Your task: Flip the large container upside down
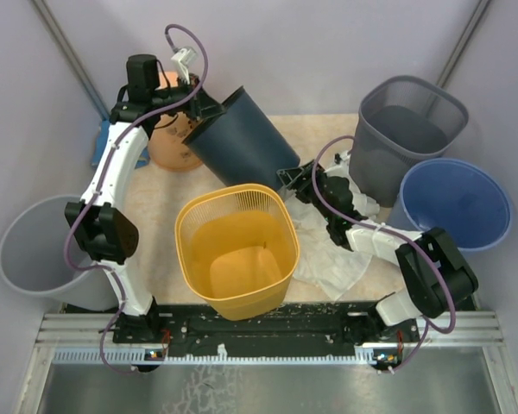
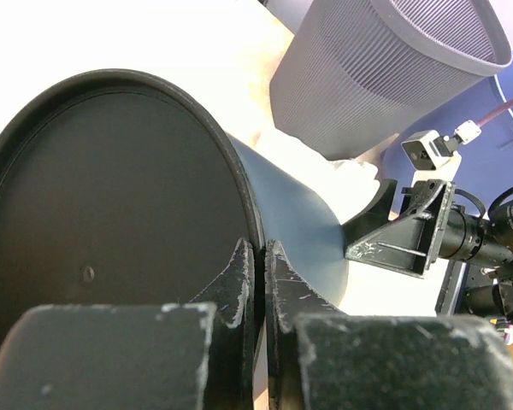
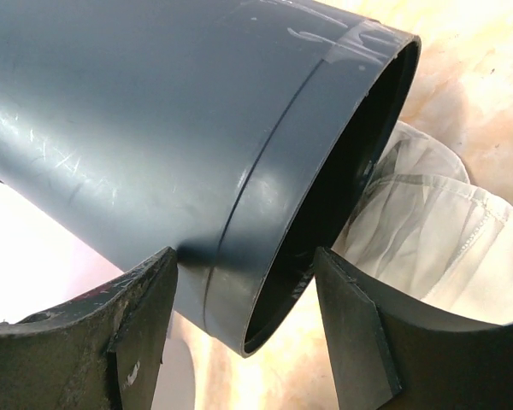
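The large container [image 1: 242, 142] is a dark blue bin, held tilted between both arms above the table, its upper-left end raised. My left gripper [image 1: 197, 110] is shut on the rim of that raised end; in the left wrist view its jaws [image 2: 261, 252] pinch the thin wall, with the dark round face on the left and the blue side [image 2: 299, 213] on the right. My right gripper [image 1: 293, 178] is open at the lower end. In the right wrist view its fingers [image 3: 244, 256] straddle that end's edge of the bin [image 3: 154, 111].
A yellow basket [image 1: 233, 191] stands just in front of the bin. A grey mesh bin [image 1: 388, 164] and a blue tub [image 1: 466, 233] stand at the right. A grey bin [image 1: 17, 259] is at the left, an orange pot [image 1: 168, 147] behind. White cloth [image 1: 337, 259] lies under the right arm.
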You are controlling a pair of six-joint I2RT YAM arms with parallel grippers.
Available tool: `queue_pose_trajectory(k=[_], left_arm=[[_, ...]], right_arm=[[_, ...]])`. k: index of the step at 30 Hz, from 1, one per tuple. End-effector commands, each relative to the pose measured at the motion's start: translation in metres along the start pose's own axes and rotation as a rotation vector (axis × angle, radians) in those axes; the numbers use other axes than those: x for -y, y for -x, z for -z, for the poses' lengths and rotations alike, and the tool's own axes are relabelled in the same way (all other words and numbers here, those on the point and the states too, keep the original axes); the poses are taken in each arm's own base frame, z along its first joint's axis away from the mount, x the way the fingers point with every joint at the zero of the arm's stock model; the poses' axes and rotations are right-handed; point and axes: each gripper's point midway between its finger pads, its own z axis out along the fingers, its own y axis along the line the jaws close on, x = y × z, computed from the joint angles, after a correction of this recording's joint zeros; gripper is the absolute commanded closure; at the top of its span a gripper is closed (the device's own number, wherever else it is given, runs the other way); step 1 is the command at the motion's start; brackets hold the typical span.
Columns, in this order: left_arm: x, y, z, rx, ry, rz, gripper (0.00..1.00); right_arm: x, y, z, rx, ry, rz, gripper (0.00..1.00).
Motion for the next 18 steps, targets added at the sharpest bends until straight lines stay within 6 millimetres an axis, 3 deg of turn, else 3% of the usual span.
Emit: queue_pose_trajectory(k=[1, 6, 11, 18], left_arm=[[0.062, 0.078, 0.031, 0.193, -0.08, -0.247, 1.0], [0.077, 0.066, 0.012, 0.161, -0.087, -0.276, 1.0], [0.091, 0.048, 0.001, 0.14, -0.081, -0.296, 1.0], [0.118, 0.056, -0.002, 0.164, -0.14, -0.328, 1.0]], right_arm=[[-0.009, 0.006, 0.002, 0.02, 0.031, 0.045, 0.35], [-0.006, -0.004, 0.0, -0.023, 0.034, 0.066, 0.35], [0.019, -0.021, 0.001, -0.108, -0.074, 0.074, 0.35], [0.058, -0.021, 0.031, -0.097, -0.279, 0.045, 0.35]])
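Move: The large container is held by its base rim in the left fingers, mouth down and still leaning; its middle lies about 8 cm right, 3 cm back and 14 cm below the left hand. The orange container stands about 10 cm left, 2 cm farther out and 24 cm below that hand. From the right hand, the large container's middle is roughly 8 cm left, 6 cm ahead and 3 cm up; the yellow container is about 11 cm left and 16 cm back, and the white cloth 11 cm right and 11 cm back, both well below. Still pinching the rim of the large container's base, the left hand swings that end about 6 cm to the right and 4 cm back at nearly constant height, tipping it up over its mouth. Beside the mouth, the right hand waits, then sinks some 5 cm and eases slightly back, tilting its fingers about 10 degrees down; they stay open. ##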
